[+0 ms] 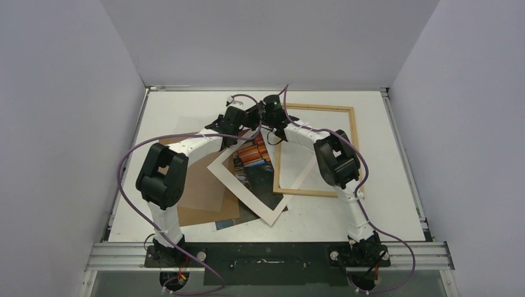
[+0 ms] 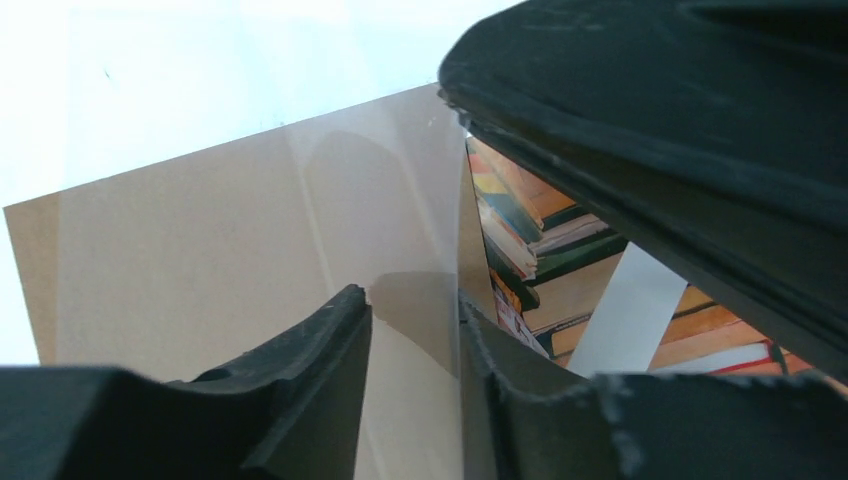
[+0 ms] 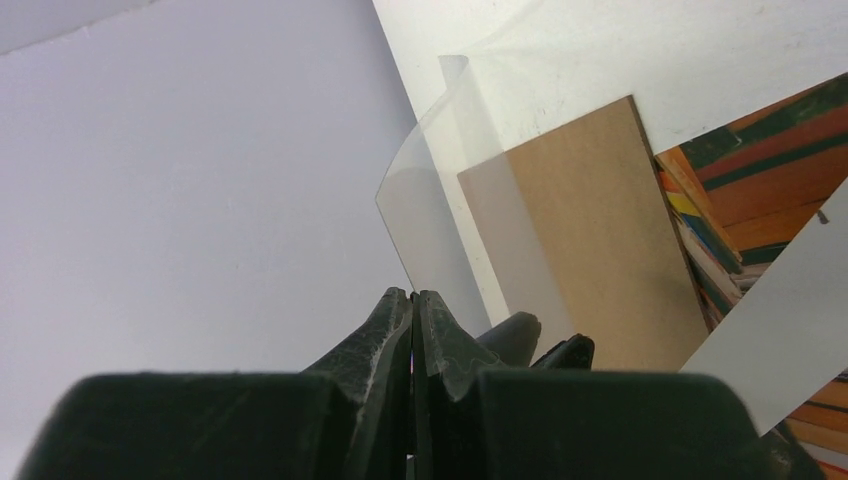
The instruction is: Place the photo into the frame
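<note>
The photo lies flat at mid-table, mostly under a tilted white mat; its colourful books show in the left wrist view and the right wrist view. The light-wood frame lies to its right. A clear sheet stands up from the pile. My right gripper is shut on its edge. My left gripper straddles the same sheet: its jaws stand partly apart, and the sheet rests against the right finger. Both grippers meet above the photo's far end.
A brown backing board lies left of the photo and under the mat's left corner, seen close in both wrist views. The mat's lower right side lies under the frame's near-left corner. Grey walls enclose the table on three sides.
</note>
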### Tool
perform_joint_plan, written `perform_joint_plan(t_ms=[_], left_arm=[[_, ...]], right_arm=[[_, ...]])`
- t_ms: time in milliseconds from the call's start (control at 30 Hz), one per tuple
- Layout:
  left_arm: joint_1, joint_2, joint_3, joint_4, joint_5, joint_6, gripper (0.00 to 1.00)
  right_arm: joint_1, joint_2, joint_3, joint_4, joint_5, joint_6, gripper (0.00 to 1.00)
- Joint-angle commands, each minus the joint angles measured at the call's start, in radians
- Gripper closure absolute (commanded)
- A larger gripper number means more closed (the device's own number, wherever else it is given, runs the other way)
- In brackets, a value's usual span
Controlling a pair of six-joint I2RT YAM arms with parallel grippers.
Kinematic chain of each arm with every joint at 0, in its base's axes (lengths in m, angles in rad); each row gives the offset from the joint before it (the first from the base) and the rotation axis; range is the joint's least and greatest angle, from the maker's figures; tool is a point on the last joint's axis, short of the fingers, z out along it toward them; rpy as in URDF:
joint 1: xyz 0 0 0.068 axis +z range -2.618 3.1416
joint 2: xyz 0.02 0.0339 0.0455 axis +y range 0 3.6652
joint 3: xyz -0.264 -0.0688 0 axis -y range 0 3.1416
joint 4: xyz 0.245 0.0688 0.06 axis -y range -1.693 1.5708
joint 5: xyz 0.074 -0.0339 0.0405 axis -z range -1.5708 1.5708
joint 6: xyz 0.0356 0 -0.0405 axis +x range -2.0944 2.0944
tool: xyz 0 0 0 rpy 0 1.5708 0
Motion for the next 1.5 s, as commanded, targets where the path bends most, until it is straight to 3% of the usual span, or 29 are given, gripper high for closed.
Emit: perform_joint_plan(t_ms=[0,233,300,400,567,733,1200,1467], left_arm=[[-0.031,-0.043,0.058,0.001,-0.085,0.027,0.72],[-0.047,-0.067,0.057,-0.032,-0.131,0.027,0.92],[-0.053,-0.067,0.057,-0.036,-0.138,0.035,0.99],[-0.066,-0.062,0.055,-0.034,-0.163,0.057,1.00],[-0.084,-0.058,0.057,-0.029,-0.185,0.093,1.00],[-0.085,-0.065,0.057,-0.039,-0.185,0.099,1.00],[-0.084,-0.088,0.036,-0.041,-0.175,0.096,1.00],[-0.027,-0.112,0.099,-0.122,-0.026,0.029,1.00]], right_arm=[[-0.008,-0.087,-0.012,0.029,-0.012,0.011,1.00],[-0.010,-0.089,-0.015,-0.006,-0.007,-0.010,1.00],[-0.012,-0.090,-0.011,-0.023,-0.006,-0.019,0.95],[-0.016,-0.097,-0.013,-0.028,-0.007,-0.021,0.78],[-0.030,-0.124,-0.017,-0.056,0.007,-0.053,0.39],[-0.058,-0.185,-0.043,-0.067,0.040,-0.084,0.23],[-0.091,-0.251,-0.101,-0.098,0.087,-0.116,0.18],[-0.134,-0.347,-0.217,-0.115,0.130,-0.179,0.21]])
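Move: The clear sheet's right edge already stands between the left hand's half-open fingers, right at the hand point; from the right hand, which still pinches the sheet's far right corner, that spot lies about 5 cm back, 3 cm left and 5 cm lower. From the left hand, the backing board's middle is some 12 cm back and 10 cm left, the photo's 12 cm back and 10 cm right, the mat's 12 cm back and 14 cm right, all about 8 cm below. Nearly in place, the left fingers shut and pinch the clear sheet's right edge, then the hand lifts about 3 cm with the sheet, rolling some 10 degrees left side up. Only once that grip is shut does the right hand, until then almost still, open wide, let go of the corner and back away about 8 cm to the right towards the frame, rising a little. ##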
